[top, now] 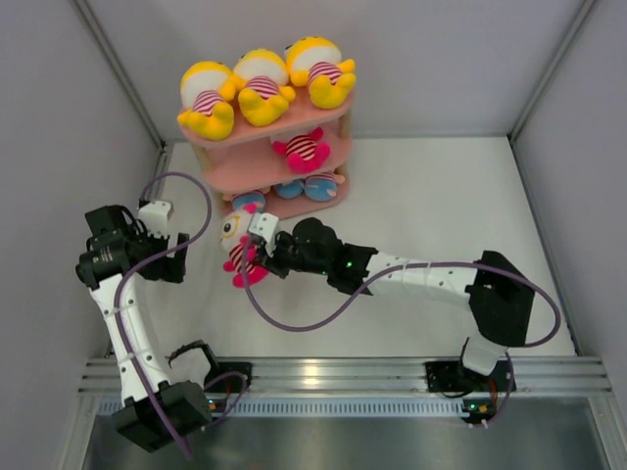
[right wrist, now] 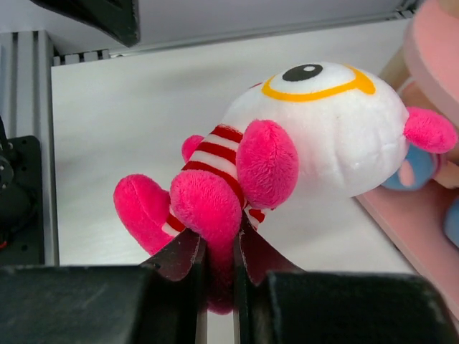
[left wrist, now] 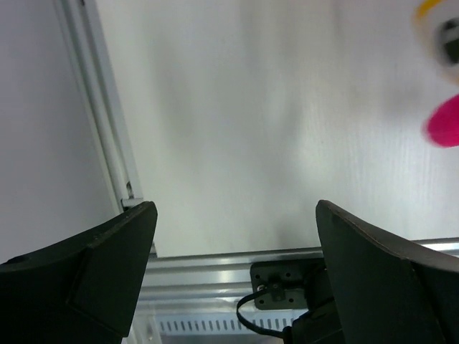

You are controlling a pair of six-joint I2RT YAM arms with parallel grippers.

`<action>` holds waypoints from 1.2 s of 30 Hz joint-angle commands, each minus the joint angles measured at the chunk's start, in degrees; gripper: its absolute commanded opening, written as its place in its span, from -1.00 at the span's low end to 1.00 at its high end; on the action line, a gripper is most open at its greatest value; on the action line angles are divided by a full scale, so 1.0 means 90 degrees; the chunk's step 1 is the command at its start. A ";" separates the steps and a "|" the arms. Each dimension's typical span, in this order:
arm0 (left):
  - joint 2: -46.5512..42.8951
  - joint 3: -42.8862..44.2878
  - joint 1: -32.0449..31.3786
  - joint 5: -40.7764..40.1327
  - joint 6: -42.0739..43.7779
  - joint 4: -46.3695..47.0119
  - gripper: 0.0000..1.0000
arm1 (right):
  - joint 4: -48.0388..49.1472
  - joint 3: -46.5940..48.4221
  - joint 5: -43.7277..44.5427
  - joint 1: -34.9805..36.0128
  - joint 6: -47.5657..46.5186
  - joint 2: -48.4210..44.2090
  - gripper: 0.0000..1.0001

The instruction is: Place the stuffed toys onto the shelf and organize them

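Note:
The pink shelf (top: 238, 166) stands at the back of the table. Three yellow stuffed toys (top: 263, 86) lie on its top board. A pink-limbed one (top: 304, 149) sits on the middle board, and blue-bottomed ones (top: 309, 186) rest on the lowest. My right gripper (top: 259, 257) (right wrist: 220, 247) is shut on a leg of a pink-limbed, white-headed stuffed toy (top: 238, 250) (right wrist: 315, 136) in a striped shirt, just in front of the shelf's left foot (right wrist: 419, 229). My left gripper (top: 174, 257) (left wrist: 237, 208) hangs open and empty to the left of that toy.
Grey walls close in the table on the left, back and right. A metal rail (top: 323, 372) (left wrist: 215, 269) runs along the near edge, with both arm bases on it. The left wall's frame strip (left wrist: 107, 136) runs close beside my left gripper.

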 commanded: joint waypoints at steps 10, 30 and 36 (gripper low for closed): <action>0.0285 -0.0467 0.0014 -0.0610 -0.0115 0.0670 0.97 | -0.0035 0.0242 -0.0291 -0.0806 -0.0046 -0.1221 -1.00; 0.0705 -0.0946 0.0014 -0.0317 0.0276 0.0914 0.97 | 0.1097 0.2880 -0.0782 -0.1891 0.1439 0.1660 -1.00; 0.0783 -0.0985 0.0014 -0.0278 0.0335 0.0933 0.97 | 0.1284 0.3484 -0.0518 -0.1920 0.1674 0.2324 -1.00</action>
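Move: Ahead and a little left of the right hand, which already pinches the pink toy by a foot, is the empty left end of the shelf's middle board, about 21 cm farther out, 6 cm left and 3 cm up. The other pink toy, already on that board, is some 24 cm ahead and 9 cm to the right of the hand, at 4 cm up; the left blue toy below is roughly 18 cm ahead, 3 cm left and 13 cm down. From the left hand the empty spot is about 21 cm ahead and 12 cm right, slightly above. Swinging clear to the right by about 5 cm while rising, the right hand then carries the pinched pink toy some 18 cm forward into the gap over the middle board's left end, easing down slightly and back left; its low-pointing fingers come up towards level and swing clockwise. The left hand, open and empty, edges left, then sinks about 6 cm. ##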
